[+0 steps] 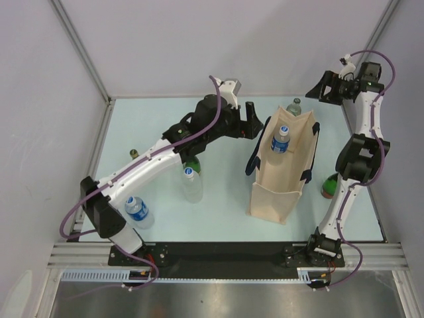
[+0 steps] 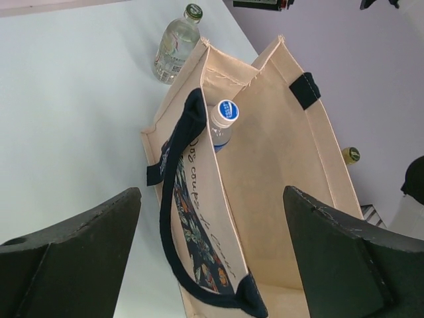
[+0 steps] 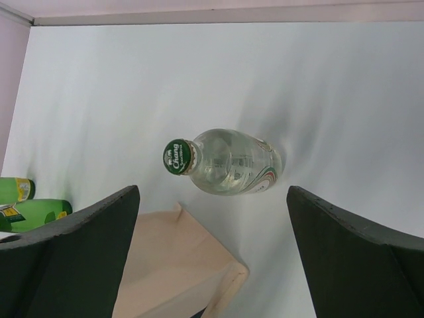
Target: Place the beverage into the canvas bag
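Observation:
The beige canvas bag (image 1: 285,173) with navy handles stands upright mid-table. A blue-capped water bottle (image 1: 281,139) stands inside it, its cap (image 2: 227,110) near the far wall of the canvas bag (image 2: 278,165). My left gripper (image 1: 257,122) hovers open just left of the bag's mouth, nothing between its fingers (image 2: 79,252). My right gripper (image 1: 320,91) is open, high at the back right. It looks down on a clear glass beverage bottle with a green cap (image 3: 228,162) behind the bag's corner (image 3: 179,265). That glass bottle (image 1: 294,106) also shows (image 2: 173,46) in the left wrist view.
Two more water bottles (image 1: 192,184) (image 1: 139,212) and a green bottle (image 1: 193,163) stand left of the bag, under the left arm. Another green bottle (image 1: 329,187) stands right of the bag by the right arm. Walls close in the table at the back and both sides.

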Robot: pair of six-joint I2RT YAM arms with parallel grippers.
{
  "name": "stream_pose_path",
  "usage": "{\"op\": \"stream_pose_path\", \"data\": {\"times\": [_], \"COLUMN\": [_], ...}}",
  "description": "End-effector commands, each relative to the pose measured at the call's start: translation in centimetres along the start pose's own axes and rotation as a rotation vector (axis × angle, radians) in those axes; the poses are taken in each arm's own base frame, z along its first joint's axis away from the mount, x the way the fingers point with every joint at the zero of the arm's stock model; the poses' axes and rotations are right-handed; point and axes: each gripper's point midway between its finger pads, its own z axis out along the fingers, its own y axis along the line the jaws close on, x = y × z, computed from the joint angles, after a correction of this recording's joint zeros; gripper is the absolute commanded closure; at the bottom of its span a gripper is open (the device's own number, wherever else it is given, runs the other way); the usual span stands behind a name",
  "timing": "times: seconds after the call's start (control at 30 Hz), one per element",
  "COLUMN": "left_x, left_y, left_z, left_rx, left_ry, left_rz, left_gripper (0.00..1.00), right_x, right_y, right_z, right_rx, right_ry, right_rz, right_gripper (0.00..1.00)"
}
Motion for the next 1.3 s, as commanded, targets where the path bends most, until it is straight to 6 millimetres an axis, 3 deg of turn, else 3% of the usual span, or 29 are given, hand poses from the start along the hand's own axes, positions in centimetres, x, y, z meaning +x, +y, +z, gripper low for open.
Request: {"op": "stream_pose_path", "data": {"times": [0.0,0.03,0.07,0.1,0.13,0.17,0.2,0.27,0.3,0.33,0.43,0.53,0.6,0.63,0.7,0.8,0.83,0.9,1.27], "left_x": [-0.4,0.0,-1.2,0.2,0.2,-1.1,0.0,-0.7,0.2,-0.5,1.1,1.5,2.1,2.5,2.8,3.4,3.7,3.5,1.5], "left_y": [-0.4,-0.3,-0.9,-0.2,0.0,-0.6,0.1,0.0,0.6,0.3,1.2,1.5,1.8,2.0,1.9,1.9,2.2,2.2,5.2], "left_z": [2.7,3.4,3.5,4.9,5.2,5.4,6.5,7.1,8.2,8.4,9.9,10.3,10.4,10.4,10.2,9.9,9.8,9.3,6.0], "left_rx": [0.008,0.002,0.013,-0.012,-0.018,-0.008,-0.030,-0.039,-0.057,-0.056,-0.080,-0.090,-0.096,-0.095,-0.083,-0.064,-0.063,-0.062,-0.142], "left_ry": [0.030,0.047,0.029,0.074,0.080,0.056,0.089,0.082,0.106,0.092,0.148,0.169,0.188,0.202,0.215,0.240,0.250,0.247,0.187], "left_rz": [0.061,0.079,0.086,0.100,0.122,0.132,0.155,0.177,0.196,0.200,0.222,0.236,0.240,0.241,0.243,0.231,0.224,0.216,0.175], "left_gripper": [0.06,0.06,0.06,0.06,0.06,0.06,0.07,0.08,0.09,0.11,0.19,0.29,0.36,0.47,0.56,0.76,0.90,1.00,1.00], "right_x": [-2.9,-2.8,-2.6,-2.5,-2.7,-2.5,-2.5,-2.8,-2.8,-2.7,-2.6,-2.4,-2.5,-2.4,-2.4,-2.3,-2.2,-2.1,-1.8], "right_y": [3.3,3.9,4.0,4.0,4.5,4.4,4.5,4.7,4.9,5.0,5.2,5.0,5.0,4.9,4.9,4.8,4.7,4.7,4.1], "right_z": [-1.1,-0.9,-0.8,-0.7,-0.9,-0.8,-0.9,-1.2,-1.4,-1.5,-1.8,-1.9,-2.1,-2.2,-2.2,-2.2,-2.1,-2.0,-1.7], "right_rx": [-0.012,-0.015,-0.011,-0.005,-0.004,0.000,0.003,0.006,0.006,0.005,0.004,0.018,0.029,0.032,0.033,0.034,0.034,0.033,0.053], "right_ry": [-0.053,-0.042,-0.036,-0.031,-0.034,-0.029,-0.032,-0.039,-0.040,-0.037,-0.034,-0.031,-0.034,-0.033,-0.033,-0.029,-0.027,-0.023,-0.011], "right_rz": [-0.151,-0.164,-0.172,-0.184,-0.210,-0.211,-0.218,-0.226,-0.227,-0.225,-0.226,-0.228,-0.236,-0.234,-0.236,-0.229,-0.226,-0.222,-0.231], "right_gripper": [0.00,0.00,0.00,0.01,0.01,0.00,0.00,0.00,0.00,0.01,0.01,0.00,0.00,0.00,0.00,0.00,0.00,0.00,0.00]}}
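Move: From the left gripper, the canvas bag's left rim is roughly 6 cm ahead, 6 cm to the right and 9 cm below. The water bottle already inside the bag is about 13 cm ahead, 13 cm right and 20 cm below. The clear glass bottle beyond the bag is some 8 cm ahead, 6 cm left and 12 cm below the right gripper; from that gripper the left rim is about 18 cm back and 20 cm left. Bring the open left gripper forward and right about 9 cm while sinking as much, rolling its left side up some 20 degrees, and shut it on the bag's left rim. Then, keeping the pinch, draw the rim left about 3 cm. Let the right gripper, still open, shift a little left, then up near the clear glass bottle. ##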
